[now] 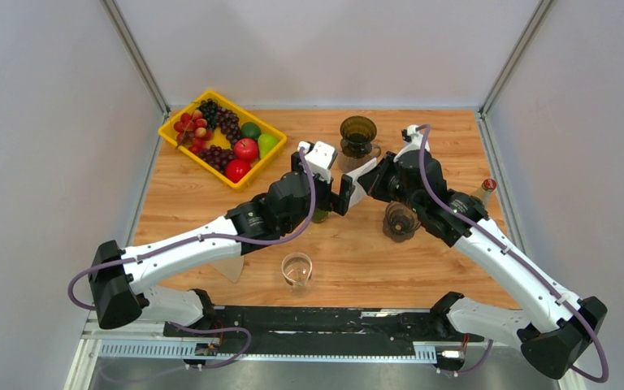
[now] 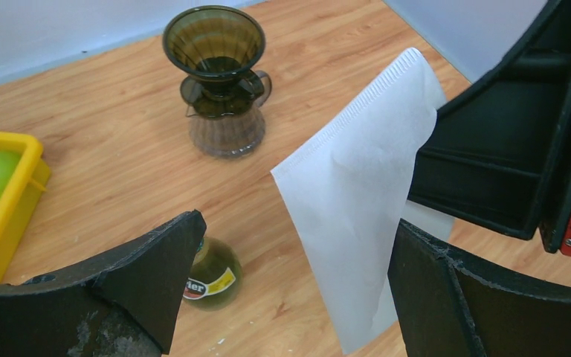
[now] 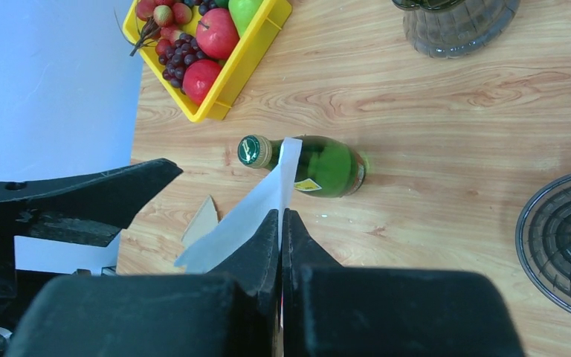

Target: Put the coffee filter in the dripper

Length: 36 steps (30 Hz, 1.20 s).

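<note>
A white paper coffee filter (image 2: pixel 357 201) hangs in the air, pinched at one edge by my right gripper (image 3: pixel 281 217), which is shut on it. My left gripper (image 2: pixel 297 290) is open, and the filter's lower part hangs between its fingers, close to the right finger (image 2: pixel 453 297). In the top view both grippers meet over the table's middle, left gripper (image 1: pixel 344 195) and right gripper (image 1: pixel 363 180). The dark olive dripper (image 1: pixel 358 130) sits on a glass server at the back, also in the left wrist view as the dripper (image 2: pixel 214 41).
A green bottle (image 3: pixel 320 167) lies on the table below the grippers. A second ribbed dark cone (image 1: pixel 400 221) stands by the right arm. A yellow fruit tray (image 1: pixel 180 142) is back left, a glass (image 1: pixel 296 270) near front, a tan paper (image 3: pixel 202 219) beside it.
</note>
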Motion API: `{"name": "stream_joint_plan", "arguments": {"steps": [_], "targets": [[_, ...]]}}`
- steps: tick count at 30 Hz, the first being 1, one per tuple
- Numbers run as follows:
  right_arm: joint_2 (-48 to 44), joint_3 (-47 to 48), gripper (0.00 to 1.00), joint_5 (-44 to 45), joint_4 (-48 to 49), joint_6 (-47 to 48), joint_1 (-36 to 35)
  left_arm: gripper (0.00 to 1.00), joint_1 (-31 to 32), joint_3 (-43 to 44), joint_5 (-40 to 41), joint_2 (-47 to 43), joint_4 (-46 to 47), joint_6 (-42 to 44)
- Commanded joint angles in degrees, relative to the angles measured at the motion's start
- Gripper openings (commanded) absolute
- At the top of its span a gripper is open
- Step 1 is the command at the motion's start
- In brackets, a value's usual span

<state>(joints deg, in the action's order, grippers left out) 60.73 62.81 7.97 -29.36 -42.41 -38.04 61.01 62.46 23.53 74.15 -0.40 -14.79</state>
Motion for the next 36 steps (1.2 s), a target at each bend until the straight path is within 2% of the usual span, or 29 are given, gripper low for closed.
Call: {"name": "stream_joint_plan", "arguments": {"steps": [1,10,21,28,32,36], "targets": [[0.0,2.2,0.0,-0.5,0.1,0.8,0.1,1.0,1.2,2.8,7.6,0.7,2.1,1.8],[0.6,3.1,0.0,-2.1,0.0,3.6,0.0,0.98,2.0,5.8,8.4,4.0,0.7,3.8],[-0.8,3.6,0.0,-2.5,-0.3,7.3,0.0,0.77,2.1,8.5,6.9,6.6,-3.5,4.7],[0.0,5.0,0.0,-3.8,-1.0,9.1,0.0,0.7,2.1,8.7,4.6,6.8,-5.7,5.0],[0.0,5.0,0.0,-4.8,-1.3,10.3,0.0,0.54,2.1,8.9,6.2,6.9,-5.8,5.0],[0.7,5.0,0.0,-5.4,-2.8,12.0,0.0,0.43,2.1,9.4,7.8,7.2,-5.9,4.8]]}}
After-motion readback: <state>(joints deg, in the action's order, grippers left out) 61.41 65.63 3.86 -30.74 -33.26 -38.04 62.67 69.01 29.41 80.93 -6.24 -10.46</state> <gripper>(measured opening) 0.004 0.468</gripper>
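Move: The coffee filter, pinched by the right hand, has its middle about 4 cm to the left hand's right, level with it in reach and height. From the left hand, the dripper stands roughly 19 cm ahead, 8 cm right and 15 cm below; the green bottle some 3 cm ahead, 3 cm left and 20 cm below. From the right hand, the filter's middle is about 4 cm left, the dripper some 19 cm ahead, 1 cm left and 14 cm lower. The coffee filter stays pinched in the shut right fingers while the left hand works its right finger in along the paper, seemingly into the mouth between the layers. The left hand edges about 1.5 cm forward, slightly right, then sinks about as much, rolling its left side up some 10 degrees as its wide-open fingers close to half. The right wrist turns slightly counter-clockwise and rises about 1 cm late on. ##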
